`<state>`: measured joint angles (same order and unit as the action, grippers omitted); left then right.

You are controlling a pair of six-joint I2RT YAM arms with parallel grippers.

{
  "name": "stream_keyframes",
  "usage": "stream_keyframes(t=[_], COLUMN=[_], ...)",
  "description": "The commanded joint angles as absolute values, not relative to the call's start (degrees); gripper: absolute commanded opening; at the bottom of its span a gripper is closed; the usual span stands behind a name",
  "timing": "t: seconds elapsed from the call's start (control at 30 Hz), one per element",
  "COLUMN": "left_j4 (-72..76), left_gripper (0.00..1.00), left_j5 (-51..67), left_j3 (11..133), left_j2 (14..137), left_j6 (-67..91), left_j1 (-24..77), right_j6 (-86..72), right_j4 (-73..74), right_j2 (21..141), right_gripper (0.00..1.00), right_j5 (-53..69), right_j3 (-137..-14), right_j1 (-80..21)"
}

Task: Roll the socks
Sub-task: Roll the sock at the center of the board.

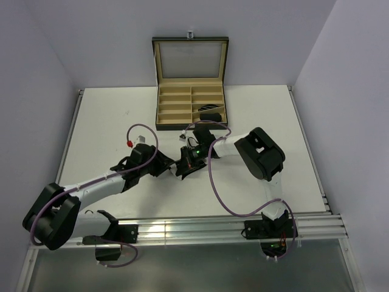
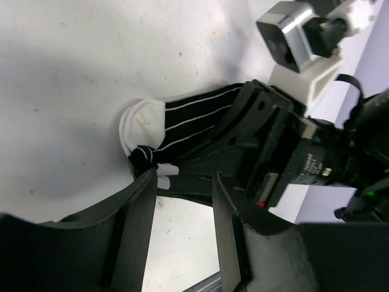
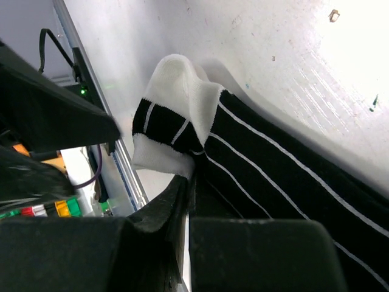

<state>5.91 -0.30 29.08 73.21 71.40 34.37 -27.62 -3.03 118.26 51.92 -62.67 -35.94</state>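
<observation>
A black sock [image 2: 194, 118] with thin white stripes and a white toe [image 2: 141, 126] lies on the white table with its white end folded over. My right gripper [image 3: 191, 182] is shut on this sock [image 3: 273, 176], pinching its fabric just below the white-edged end [image 3: 176, 91]. In the left wrist view my left gripper [image 2: 185, 179] stands open at that same end; one fingertip [image 2: 151, 182] is near the white edge and bare table shows between the fingers. From above, both grippers meet mid-table, left [image 1: 170, 164] and right [image 1: 182, 169], hiding most of the sock.
A black box [image 1: 159, 109] with tan lining stands open at the back of the table, with dark bundles [image 1: 211, 112] in its right compartments. A metal rail [image 1: 200, 228] runs along the near edge. A purple cable [image 1: 213, 182] loops beside the right arm.
</observation>
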Motion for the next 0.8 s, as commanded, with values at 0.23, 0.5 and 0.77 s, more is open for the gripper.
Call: stream_keyframes(t=[0.23,0.5,0.77], left_j4=[5.62,6.15,8.26], left_gripper=[0.40,0.29,0.22], left_j5=[-0.88,-0.53,0.79], left_j3=[28.39,28.21,28.74], left_j2=[70.48,72.86,76.99], left_j6=[71.98,72.42,71.54], left_j1=[34.98,35.77,35.86], right_j6=[-27.34,-27.25,-26.98], right_j4=[-2.46,-2.20,-1.93], right_j2=[118.12,118.12,117.86], right_gripper=[0.00,0.00,0.00], right_j5=[50.10,50.01,49.66], right_j3=[-63.10,-63.46,-63.19], right_j1=[-35.60,-35.60,-35.60])
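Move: The folded white cuff end of the sock lies about 4 cm below the left gripper, some 2 cm to its right and 1 cm back. The right gripper's fingertips, pinching the sock, are about 4 cm right, 2 cm back and 5 cm below the left hand. The striped sock body lies roughly 8 cm right, level fore and aft, 6 cm below. From the right hand, the cuff is 2 cm left, level fore and aft, at about the same height. Keep the right gripper still and shut on the sock. Lift the left gripper about 1 cm, then bring it down some 3 cm onto the folded white cuff, easing back about 1 cm. Narrow its fingers to roughly half their gap on the way, so the tips come in around the edge of the cuff. ##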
